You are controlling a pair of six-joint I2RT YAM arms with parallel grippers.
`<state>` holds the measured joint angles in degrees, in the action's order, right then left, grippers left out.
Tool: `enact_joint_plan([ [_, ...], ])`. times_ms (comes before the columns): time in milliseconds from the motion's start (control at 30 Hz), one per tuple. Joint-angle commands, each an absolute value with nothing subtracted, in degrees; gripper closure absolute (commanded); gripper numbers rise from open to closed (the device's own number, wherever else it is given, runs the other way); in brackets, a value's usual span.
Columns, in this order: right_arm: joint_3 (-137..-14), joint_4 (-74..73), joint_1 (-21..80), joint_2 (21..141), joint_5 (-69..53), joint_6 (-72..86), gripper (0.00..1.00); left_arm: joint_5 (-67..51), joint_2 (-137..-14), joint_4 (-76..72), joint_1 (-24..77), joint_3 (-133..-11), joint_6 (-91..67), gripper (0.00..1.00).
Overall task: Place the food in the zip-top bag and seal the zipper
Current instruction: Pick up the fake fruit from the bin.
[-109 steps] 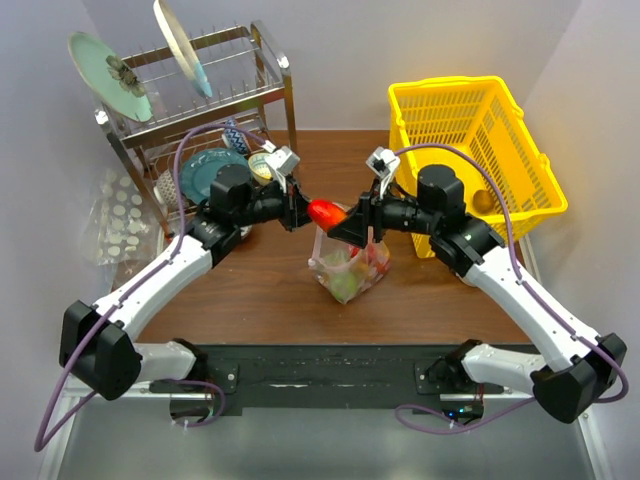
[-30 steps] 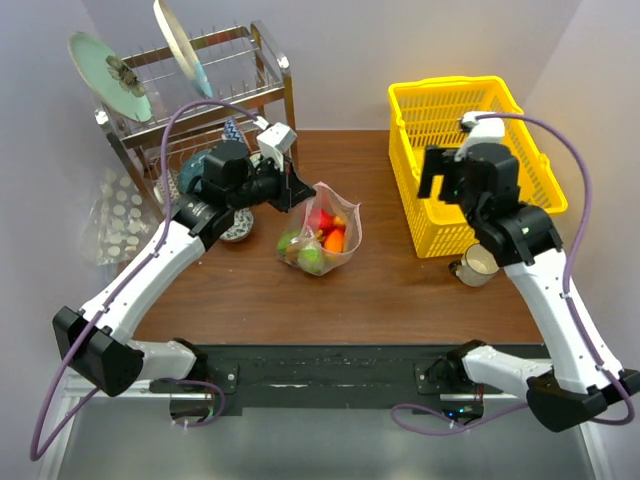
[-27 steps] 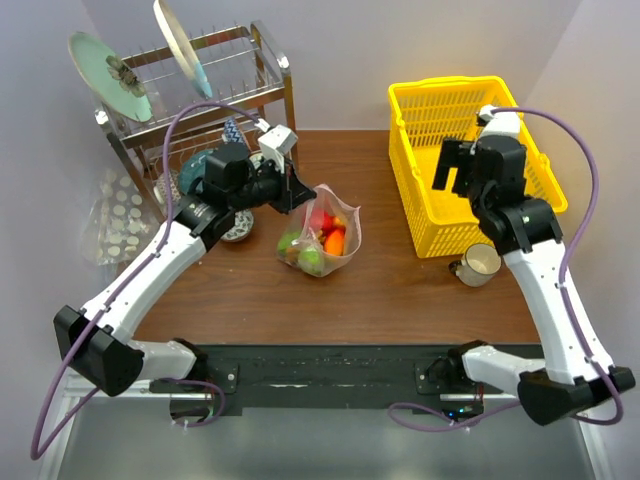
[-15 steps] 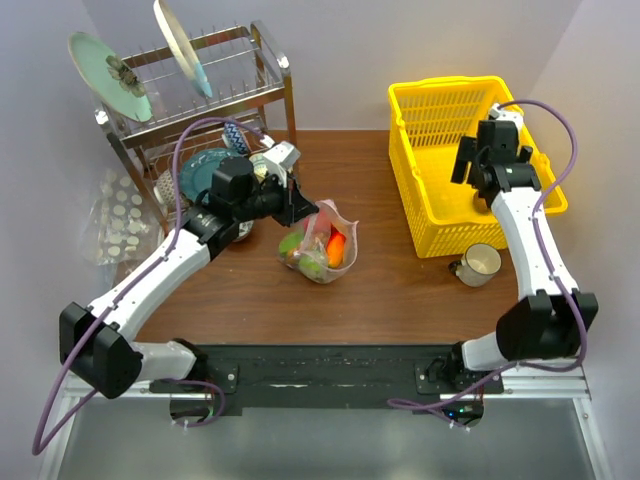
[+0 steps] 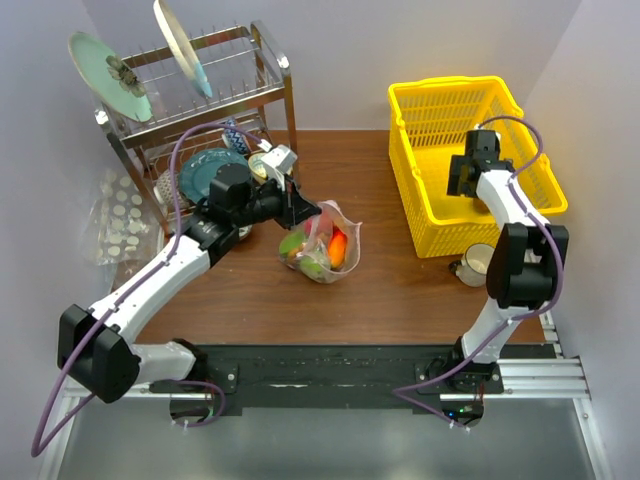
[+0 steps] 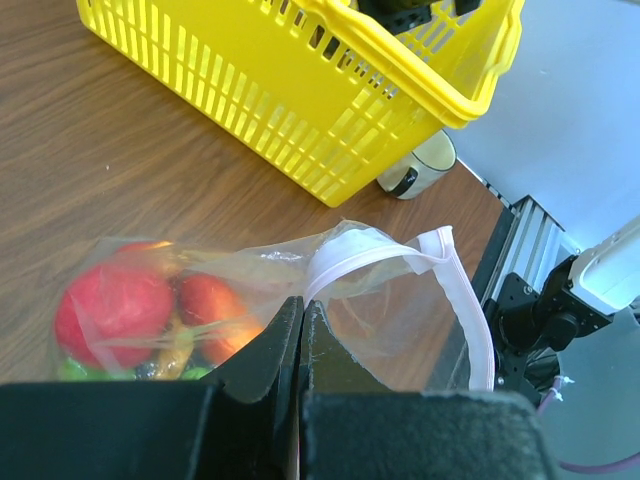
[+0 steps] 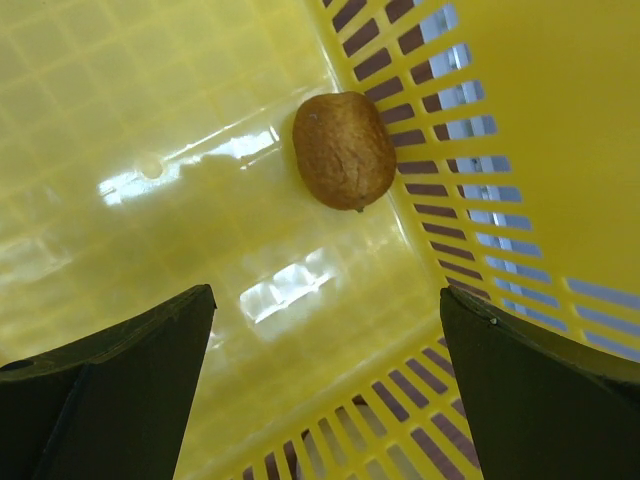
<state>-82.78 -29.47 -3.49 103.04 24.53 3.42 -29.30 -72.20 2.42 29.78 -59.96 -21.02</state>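
The zip-top bag [image 5: 322, 246] lies on the brown table with red, orange and green food [image 5: 312, 250] inside. My left gripper [image 5: 300, 208] is shut on the bag's mouth edge. The left wrist view shows the jaws [image 6: 300, 306] pinched on the plastic just below the white zipper [image 6: 442, 268], which loops open to the right. Red food [image 6: 112, 312] shows through the bag. My right gripper [image 5: 460, 185] hangs inside the yellow basket [image 5: 430, 108], open and holding nothing [image 7: 325, 330]. A tan oval food piece [image 7: 343, 150] lies in the basket's corner ahead of it.
A wire dish rack [image 5: 205, 95] with plates stands at the back left, with bowls under it. A clear bag of white discs [image 5: 120, 215] lies at the left edge. A mug [image 5: 478, 262] sits in front of the basket [image 6: 300, 100].
My right arm left the bag, swung right and back, and now reaches into the basket with jaws open. The left gripper kept its hold while the bag settled slightly lower.
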Motion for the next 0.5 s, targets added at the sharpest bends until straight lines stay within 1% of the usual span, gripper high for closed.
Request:
enact_joint_plan([
  [0,-83.05,-21.71,-3.34,105.90,29.08,0.35,0.01,-30.24,-73.47,-2.37,29.97,-59.41,-20.83,1.00],
  [33,-83.23,-20.84,-3.34,107.65,30.22,-2.17,0.01,-30.23,-73.82,-2.46,29.97,-59.33,-20.74,1.00],
  [167,-85.16,-19.86,-3.34,111.96,34.97,-4.39,0.01,-30.15,-75.32,-2.99,29.97,-59.06,-19.78,1.00],
  [467,-86.13,-16.96,-3.78,119.44,35.86,-4.83,0.01,-29.88,-77.26,-5.09,29.97,-58.27,-18.64,1.00],
])
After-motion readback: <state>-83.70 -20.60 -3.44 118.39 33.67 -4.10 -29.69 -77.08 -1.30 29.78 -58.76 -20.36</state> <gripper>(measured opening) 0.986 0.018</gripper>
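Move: The brown fake fruit lies on the bin floor about 11 cm below the right hand, some 4 cm to its right and 2 cm ahead. The bin's right wall rises about 5 cm to the right of the fruit, level with it; outside the bin, the mug stands about 17 cm back and 5 cm left of the hand, 9 cm below. From the left hand the fruit is about 14 cm ahead, 42 cm right and 24 cm below. Open right hand sinks about 8 cm, drifting right, towards the brown fruit; left hand lowers the held bag 3 cm. ##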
